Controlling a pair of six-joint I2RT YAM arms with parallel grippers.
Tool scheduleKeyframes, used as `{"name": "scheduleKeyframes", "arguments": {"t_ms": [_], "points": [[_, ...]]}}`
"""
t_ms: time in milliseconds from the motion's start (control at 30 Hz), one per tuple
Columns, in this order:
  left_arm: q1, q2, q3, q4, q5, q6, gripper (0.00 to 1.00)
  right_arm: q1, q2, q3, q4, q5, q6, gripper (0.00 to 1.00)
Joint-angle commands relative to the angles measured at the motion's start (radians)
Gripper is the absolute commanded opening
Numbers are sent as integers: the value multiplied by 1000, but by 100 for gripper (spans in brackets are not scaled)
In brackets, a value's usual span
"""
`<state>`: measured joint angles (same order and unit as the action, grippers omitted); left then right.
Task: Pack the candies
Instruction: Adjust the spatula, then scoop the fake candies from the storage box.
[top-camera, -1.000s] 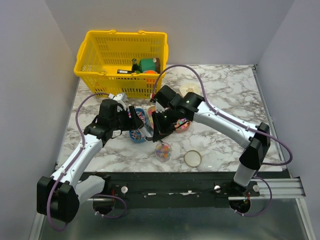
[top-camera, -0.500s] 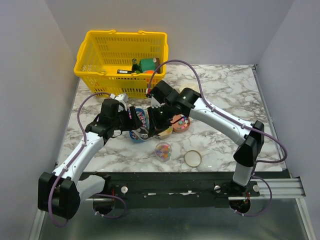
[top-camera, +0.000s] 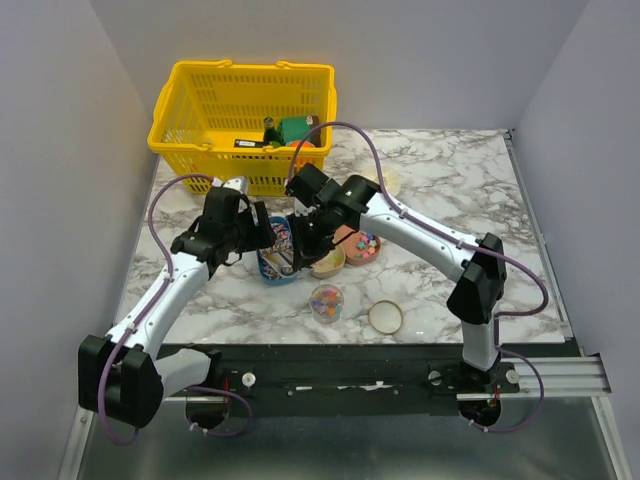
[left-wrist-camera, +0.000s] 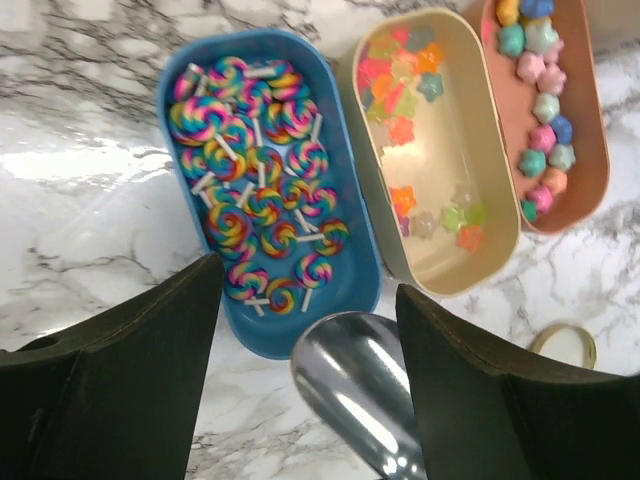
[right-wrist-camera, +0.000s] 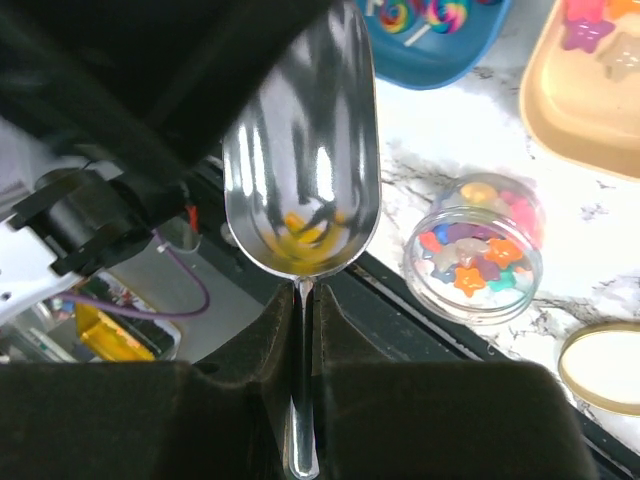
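Note:
The candies lie in three oval trays. Swirl lollipops fill the blue tray (left-wrist-camera: 350, 230) (top-camera: 268, 268). Star candies (left-wrist-camera: 400, 95) sit in the beige tray (left-wrist-camera: 445, 260) (top-camera: 330, 265) and the pink-brown tray (left-wrist-camera: 585, 150) (top-camera: 362, 250). More stars fill a small clear jar (right-wrist-camera: 475, 250) (top-camera: 326, 301). My right gripper (right-wrist-camera: 303, 330) (top-camera: 300, 240) is shut on the thin handle of a metal scoop (right-wrist-camera: 300, 170). The scoop's bowl (left-wrist-camera: 360, 390) hangs below the spread fingers of my open left gripper (left-wrist-camera: 308, 290) (top-camera: 262, 235), near the blue tray's near end. Yellowish glints show in the bowl; I cannot tell whether they are candies.
The jar's gold-rimmed lid (top-camera: 385, 316) (right-wrist-camera: 605, 365) lies flat to the right of the jar. A yellow basket (top-camera: 245, 125) with goods stands at the back left. The table's black front rail (top-camera: 340, 360) runs just below the jar.
The right gripper has carried the scoop slightly left and back, staying near the blue tray. The left gripper has shifted back slightly and stands close to the scoop's bowl.

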<state>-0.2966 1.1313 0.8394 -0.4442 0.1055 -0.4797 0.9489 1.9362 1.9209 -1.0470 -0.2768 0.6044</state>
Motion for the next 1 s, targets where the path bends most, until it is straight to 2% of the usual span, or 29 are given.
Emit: {"name": "scheduleKeyframes", "arguments": {"t_ms": [0,167,300,467,800,967], "points": [[23,34,87,-99,-217,-43,83,4,76,41,-73,70,-35,1],[68,103,79,-122,-201,-79,83,4,174,135,-145,73,-55,1],[79,151,49,-113,-149,-82,76,4,222,148,-153,64,-60,1],[82,197,23,-96,-107,-82,64,4,251,161,-151,57,-75,1],[82,255,15,-91,-32,-76,50,2,299,207,-154,24,-120,1],[82,272,7,-85,-13,-73,36,-2,320,222,-156,8,-129,1]]}}
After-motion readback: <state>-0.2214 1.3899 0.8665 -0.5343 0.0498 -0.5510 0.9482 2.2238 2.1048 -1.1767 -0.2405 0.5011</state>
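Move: The blue lollipop tray is what both hands go for. Its middle lies about 4 cm ahead of the open left hand, 3 cm to its right and 11 cm below. The steel scoop's bowl is some 6 cm to this hand's right, 2 cm back and 4 cm below. From the right hand, gripping the scoop, the tray is about 10 cm ahead, 7 left and 15 below. The beige tray sits 11 cm right of the blue one and 2 farther out; the jar stands 6 cm right of the right hand, about level, 15 below. Up and leftward first, the left hand swings off the scoop's side, then sinks nearly 9 cm to the blue tray's left rim, tipping its fingers about 20 degrees further down and half closing them around the rim without pinching it yet. Meanwhile the right hand keeps its grip on the scoop and lowers it about 8 cm, bowl tip first, into the tray's near end. ##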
